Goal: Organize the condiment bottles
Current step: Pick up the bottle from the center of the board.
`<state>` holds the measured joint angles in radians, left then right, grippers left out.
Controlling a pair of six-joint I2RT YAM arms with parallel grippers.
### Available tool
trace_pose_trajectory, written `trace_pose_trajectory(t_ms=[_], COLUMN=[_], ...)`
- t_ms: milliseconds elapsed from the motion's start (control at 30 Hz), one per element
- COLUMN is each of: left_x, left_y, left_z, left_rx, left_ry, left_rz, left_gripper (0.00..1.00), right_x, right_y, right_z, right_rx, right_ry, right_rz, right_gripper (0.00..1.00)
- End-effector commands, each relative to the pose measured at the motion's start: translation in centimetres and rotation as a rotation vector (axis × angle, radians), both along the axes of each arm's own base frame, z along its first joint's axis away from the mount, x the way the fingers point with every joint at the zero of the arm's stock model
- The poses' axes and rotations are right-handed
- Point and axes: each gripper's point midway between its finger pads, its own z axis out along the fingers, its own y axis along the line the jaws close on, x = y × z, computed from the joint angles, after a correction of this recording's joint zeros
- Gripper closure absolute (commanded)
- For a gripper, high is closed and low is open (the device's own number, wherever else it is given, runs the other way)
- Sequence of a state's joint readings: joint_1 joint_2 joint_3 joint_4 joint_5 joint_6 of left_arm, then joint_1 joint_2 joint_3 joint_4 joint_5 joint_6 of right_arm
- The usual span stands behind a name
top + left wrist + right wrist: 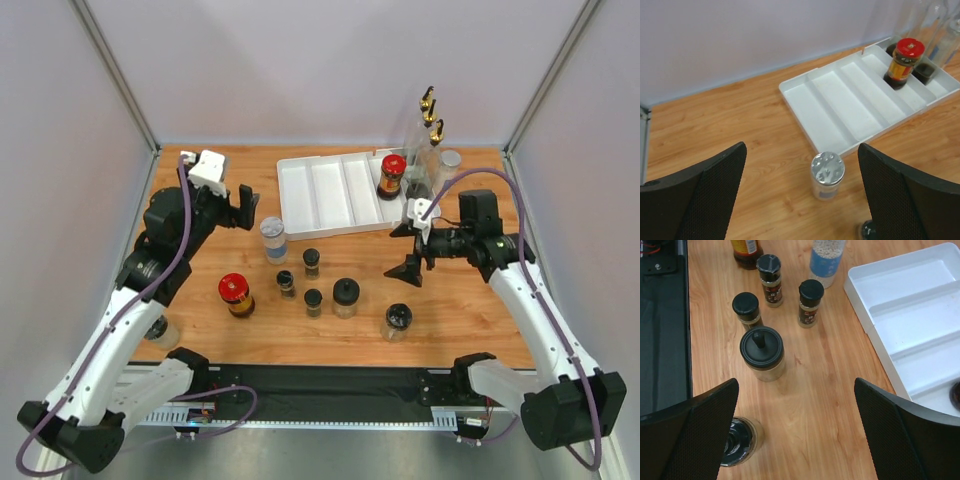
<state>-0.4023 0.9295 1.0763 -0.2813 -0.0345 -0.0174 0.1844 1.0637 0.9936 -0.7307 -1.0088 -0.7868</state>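
My left gripper [243, 208] [801, 152] hangs open above the wood, and a grey-lidded clear jar [827, 172] [272, 238] stands upright below and between its jaws, untouched. A red-capped amber jar [391, 176] [905, 62] stands in the white tray's right end, with tall gold-spouted bottles [428, 130] behind it. My right gripper [408, 250] [795, 390] is open over bare wood with nothing in it. A medium black-lidded jar [761, 352] is ahead of it and another [740, 440] is by its left finger. Small black-lidded jars [311, 262] [810, 300] cluster mid-table.
The white divided tray [330, 195] [805, 107] lies at the back centre, its left slots bare. A second red-capped jar [236, 294] stands front left. A clear jar [160, 330] sits partly under the left arm. Walls close in the back and both sides.
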Motion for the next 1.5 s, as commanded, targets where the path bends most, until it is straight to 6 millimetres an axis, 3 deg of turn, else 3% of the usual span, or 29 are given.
trace_pose_trajectory(t_ms=[0, 200, 233, 433, 467, 533, 600, 667, 700, 733, 833, 933, 1200, 1467], left_x=[-1.6, -3.3, -3.4, -4.1, -4.3, -4.4, -4.8, -5.5, -5.7, -6.0, -7.1, -8.6, -9.5, -9.6], left_y=[3.4, 6.7, 7.4, 9.8, 10.1, 10.9, 11.6, 12.6, 13.2, 13.5, 15.0, 16.2, 17.0, 17.1], left_z=[-0.6, -1.5, -1.4, -1.6, -1.5, -1.5, -1.2, -0.5, -0.7, -0.2, 0.6, 1.5, 1.8, 1.8], left_rx=[0.078, 0.107, 0.113, 0.134, 0.133, 0.137, 0.129, 0.110, 0.112, 0.098, 0.070, 0.030, 0.009, 0.006], left_ry=[-0.027, -0.081, -0.089, -0.114, -0.120, -0.124, -0.139, -0.171, -0.174, -0.197, -0.254, -0.317, -0.355, -0.360], left_rz=[0.112, 0.243, 0.277, 0.385, 0.400, 0.443, 0.473, 0.524, 0.553, 0.570, 0.636, 0.685, 0.721, 0.719], left_gripper=[0.00, 0.00, 0.00, 0.00, 0.00, 0.00, 0.00, 0.00, 0.00, 0.00, 0.00, 0.00, 0.00, 0.00], right_x=[0.4, -0.1, 0.0, -0.6, -0.4, -1.2, -1.7, -1.5, -1.8, -1.6, -1.7, -1.6, -2.0, -2.2], right_y=[1.3, 6.4, 7.2, 12.7, 13.6, 15.7, 17.8, 19.5, 20.6, 21.4, 23.6, 25.9, 30.9, 34.1], right_z=[1.5, 0.9, 1.6, 0.4, 1.0, 0.0, 0.6, -0.2, 0.6, -0.3, -0.1, -1.2, -5.6, -7.5], right_rx=[-0.067, -0.152, -0.151, -0.212, -0.212, -0.235, -0.232, -0.234, -0.215, -0.224, -0.203, -0.208, -0.227, -0.249], right_ry=[-0.065, -0.054, -0.071, -0.051, -0.066, -0.042, -0.042, 0.007, 0.000, 0.025, 0.026, 0.020, 0.103, 0.101], right_rz=[0.065, 0.199, 0.211, 0.317, 0.317, 0.365, 0.380, 0.372, 0.378, 0.374, 0.365, 0.343, 0.269, 0.221], right_gripper=[0.00, 0.00, 0.00, 0.00, 0.00, 0.00, 0.00, 0.00, 0.00, 0.00, 0.00, 0.00, 0.00, 0.00])
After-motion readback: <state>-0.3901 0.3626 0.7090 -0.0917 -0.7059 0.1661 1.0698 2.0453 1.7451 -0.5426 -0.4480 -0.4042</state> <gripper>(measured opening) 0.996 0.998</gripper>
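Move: The red-capped bottle stands some 32 cm to the right gripper's left, about 3 cm back and 17 cm below. On the way there are a black-knobbed jar about 10 cm left and 3 cm back, and two small shakers, one 16 cm left and 3 cm back, the other 22 cm left and 1 cm ahead, all nearly 20 cm below. From the left gripper the bottle lies some 11 cm back, 1 cm left and 29 cm below. Sweep the open right gripper about 30 cm left over the black-knobbed jar and the shakers to the red-capped bottle, sinking some 10 cm, mostly late, and tipping the fingers more steeply down; stop short of closing. Meanwhile clear the empty left gripper away, 16 cm left and 9 cm back, turning it about 40 degrees counter-clockwise and raising its fingertips. ##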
